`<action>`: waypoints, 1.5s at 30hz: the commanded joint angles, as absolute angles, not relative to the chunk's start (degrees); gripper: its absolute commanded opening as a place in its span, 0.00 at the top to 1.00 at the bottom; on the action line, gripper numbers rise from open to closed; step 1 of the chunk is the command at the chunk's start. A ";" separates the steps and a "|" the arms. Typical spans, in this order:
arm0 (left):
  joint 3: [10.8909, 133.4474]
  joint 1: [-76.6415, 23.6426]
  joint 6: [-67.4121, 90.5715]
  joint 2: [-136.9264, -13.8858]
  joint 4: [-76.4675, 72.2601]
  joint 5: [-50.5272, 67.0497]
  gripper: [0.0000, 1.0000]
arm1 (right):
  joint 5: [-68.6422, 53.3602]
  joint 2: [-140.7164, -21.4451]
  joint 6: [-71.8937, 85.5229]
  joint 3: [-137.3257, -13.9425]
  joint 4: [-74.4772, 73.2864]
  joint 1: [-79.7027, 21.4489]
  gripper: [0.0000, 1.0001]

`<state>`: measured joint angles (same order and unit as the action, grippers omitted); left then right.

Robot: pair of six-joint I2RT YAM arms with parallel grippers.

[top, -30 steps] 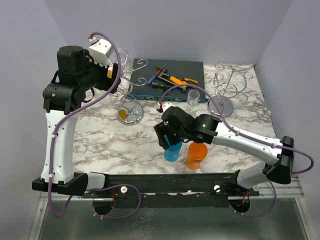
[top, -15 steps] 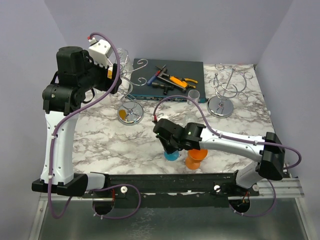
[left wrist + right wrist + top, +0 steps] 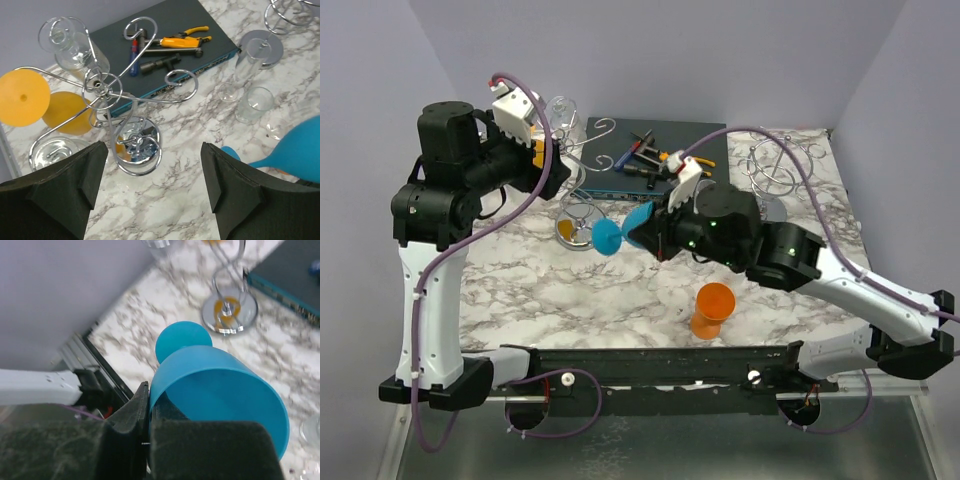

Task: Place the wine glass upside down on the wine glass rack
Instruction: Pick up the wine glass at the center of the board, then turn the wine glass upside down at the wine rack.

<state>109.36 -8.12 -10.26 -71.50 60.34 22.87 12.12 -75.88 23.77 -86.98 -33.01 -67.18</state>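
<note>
The blue wine glass [image 3: 625, 232] hangs on its side above the table, its foot [image 3: 182, 340] pointing left toward the wine glass rack [image 3: 582, 228]. My right gripper [image 3: 653, 236] is shut on the wall of its bowl [image 3: 220, 390], one finger inside and one outside. In the left wrist view the rack [image 3: 101, 84] shows its chrome spiral arms, with an orange glass [image 3: 23, 97] and a clear one [image 3: 75, 47] hanging upside down. My left gripper [image 3: 556, 168] hovers open above the rack with nothing between its fingers [image 3: 65, 185]. The blue glass [image 3: 295, 150] enters that view at the right.
An orange glass [image 3: 712, 308] stands near the front edge. A dark box [image 3: 705, 145] with pliers and other tools lies at the back. A second chrome rack [image 3: 775, 172] stands back right. Two clear glasses [image 3: 252, 104] stand near the box.
My right gripper shut on the blue glass beside the orange one, lifted it off the table and swung it up and left, tipping it sideways. The left arm shifted slightly.
</note>
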 commanded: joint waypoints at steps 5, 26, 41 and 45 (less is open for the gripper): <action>110.07 -8.31 -7.76 -67.81 64.23 37.92 0.17 | 14.37 -74.03 17.39 -94.24 -25.79 -67.52 1.00; 102.19 -8.26 -1.15 -66.70 58.06 40.08 0.50 | 8.19 -71.76 13.71 -86.38 -1.36 -67.51 1.00; 103.48 -8.26 -21.23 -65.13 53.34 30.77 0.99 | 4.00 -63.87 21.30 -74.88 -8.36 -67.54 0.00; 99.37 -8.27 -33.41 -60.72 48.43 33.66 1.00 | 1.66 -63.13 21.60 -77.89 -20.20 -67.55 0.00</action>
<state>101.91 -8.12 -18.24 -66.11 54.96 32.95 4.99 -64.51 19.99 -75.35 -8.14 -67.26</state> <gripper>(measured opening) 0.073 0.994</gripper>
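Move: Below the left hand, the blue wine glass in the right fingers lies some 8 cm back, 14 cm to the right and 18 cm down; the rack's top is about 13 cm ahead, 1 cm left and 10 cm lower. From the right hand, which pinches the rim, the receiving left gripper is roughly 11 cm forward, 21 cm left and 16 cm up; the orange glass stands 5 cm back, 14 cm right and 28 cm below. Raising the still-pinched blue glass about 13 cm, the right hand tips its fingers upward some 30 degrees to bring the foot up to the left hand. The left hand draws back 6 cm and right 4 cm, yawing clockwise, then shuts its fingers on the foot and eases forward. Only then does the right hand open wide, release the rim and withdraw down and slightly back. ##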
